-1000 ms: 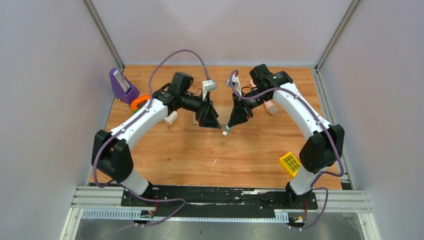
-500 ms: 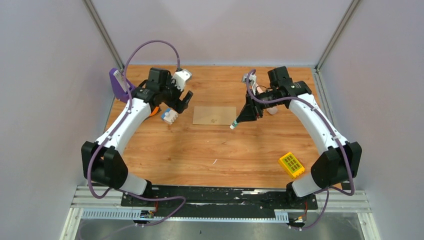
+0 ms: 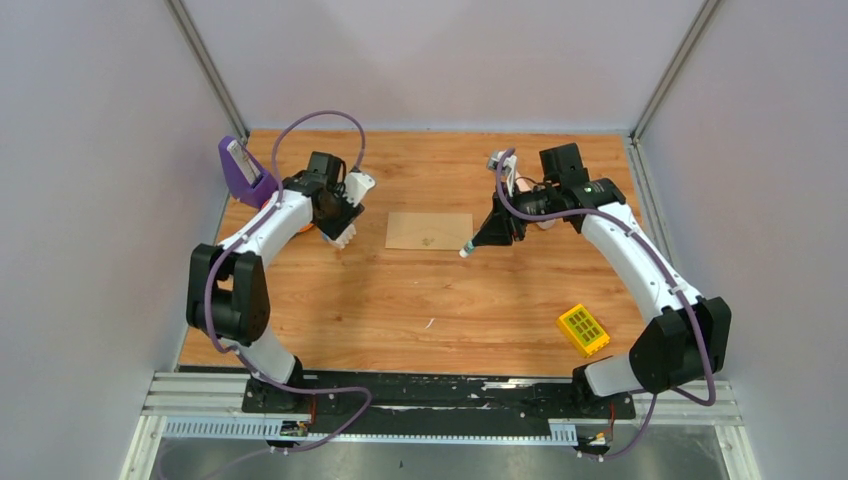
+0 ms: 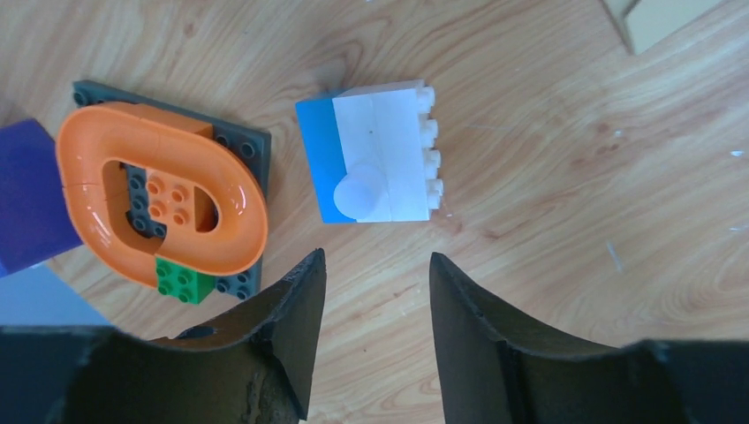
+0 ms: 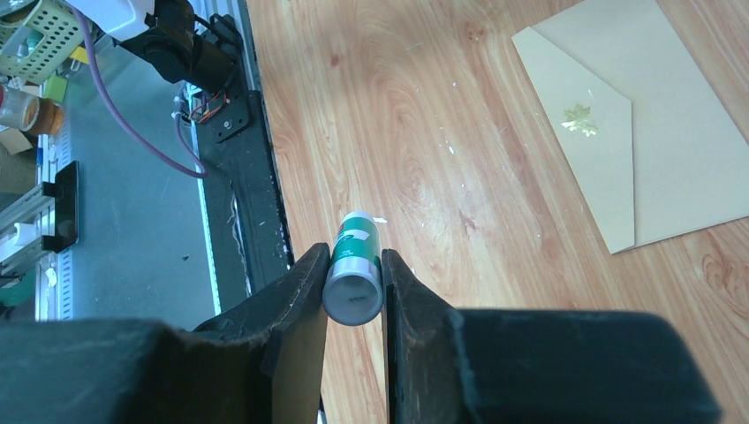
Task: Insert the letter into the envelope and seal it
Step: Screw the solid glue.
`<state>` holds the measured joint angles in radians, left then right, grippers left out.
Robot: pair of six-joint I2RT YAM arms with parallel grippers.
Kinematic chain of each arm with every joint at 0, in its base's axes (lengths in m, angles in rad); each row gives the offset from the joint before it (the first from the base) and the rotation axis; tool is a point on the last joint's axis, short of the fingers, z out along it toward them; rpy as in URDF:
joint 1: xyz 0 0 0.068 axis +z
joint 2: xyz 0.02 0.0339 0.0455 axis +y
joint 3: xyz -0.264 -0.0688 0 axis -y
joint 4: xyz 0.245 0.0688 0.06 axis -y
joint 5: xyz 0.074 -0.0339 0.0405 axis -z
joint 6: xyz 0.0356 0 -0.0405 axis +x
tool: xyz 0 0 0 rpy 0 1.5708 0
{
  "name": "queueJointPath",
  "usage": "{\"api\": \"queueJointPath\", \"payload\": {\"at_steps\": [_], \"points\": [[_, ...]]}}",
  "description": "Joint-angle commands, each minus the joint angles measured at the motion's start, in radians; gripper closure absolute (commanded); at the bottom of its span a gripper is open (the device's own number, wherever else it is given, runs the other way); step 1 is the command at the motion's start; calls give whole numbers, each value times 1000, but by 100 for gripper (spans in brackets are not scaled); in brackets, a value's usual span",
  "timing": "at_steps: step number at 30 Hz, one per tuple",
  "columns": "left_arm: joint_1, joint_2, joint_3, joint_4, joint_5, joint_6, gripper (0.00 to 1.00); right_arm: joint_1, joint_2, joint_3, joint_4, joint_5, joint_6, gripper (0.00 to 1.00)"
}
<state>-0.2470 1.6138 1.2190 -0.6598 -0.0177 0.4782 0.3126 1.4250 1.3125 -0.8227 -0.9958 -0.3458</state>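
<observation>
The tan envelope [image 3: 429, 231] lies flat mid-table with its pointed flap down; a gold leaf mark [image 5: 578, 119] sits by the flap tip. The letter is not in view. My right gripper [image 3: 481, 236] hovers just right of the envelope, shut on a green and white glue stick [image 5: 355, 265] whose tip [image 3: 466, 250] points down toward the table. My left gripper [image 4: 376, 256] is well to the left of the envelope, over bare wood beside the toy blocks. Its jaws stand apart with nothing between them. One envelope corner [image 4: 658, 13] shows in the left wrist view.
A white and blue block [image 4: 380, 155] lies just ahead of the left fingers. An orange ring on a grey plate [image 4: 159, 190] sits beside it. A purple holder [image 3: 243, 172] stands at the back left, and a yellow block [image 3: 583, 330] at the front right.
Both arms have pulled away from the envelope. The left swung out left over the blocks and its jaws have narrowed. The right moved a little right, still holding the glue stick.
</observation>
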Motion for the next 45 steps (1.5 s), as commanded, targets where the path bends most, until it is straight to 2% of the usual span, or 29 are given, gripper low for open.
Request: {"api": "queueJointPath", "payload": {"at_steps": [1, 11, 15, 28, 37, 40, 43, 45], "points": [[62, 75, 86, -33, 64, 20, 47, -4, -31, -10, 54, -13, 7, 100], [83, 195, 176, -40, 141, -6, 46, -3, -25, -18, 57, -24, 3, 100], [84, 215, 193, -63, 180, -8, 50, -3, -26, -18, 57, -24, 1, 100], [86, 248, 184, -58, 128, -4, 51, -3, -21, -18, 58, -37, 1, 100], [86, 251, 189, -75, 116, -4, 69, -3, -18, -15, 57, -41, 4, 100], [86, 252, 192, -81, 114, -3, 68, -4, -14, -15, 58, -43, 4, 100], [86, 250, 195, -87, 113, -1, 62, -3, -14, -13, 58, -46, 5, 100], [86, 252, 197, -95, 112, 1, 67, -3, -13, -12, 57, -46, 7, 100]]}}
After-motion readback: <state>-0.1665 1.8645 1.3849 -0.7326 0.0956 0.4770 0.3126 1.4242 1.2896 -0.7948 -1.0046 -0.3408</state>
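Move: The glue cap stands on the white-and-blue block, about 2 cm ahead of the left hand, 1 cm left and 5 cm below. The block is right under the cap; the orange ring lies some 12 cm left and 5 cm farther out than the cap, and the envelope's middle about 21 cm to the cap's right, level with it. From the right hand, the cap is roughly 14 cm ahead, 31 cm left and 18 cm lower. The left hand sinks about 5 cm and eases forward onto the block, its fingers closing around the glue cap. ##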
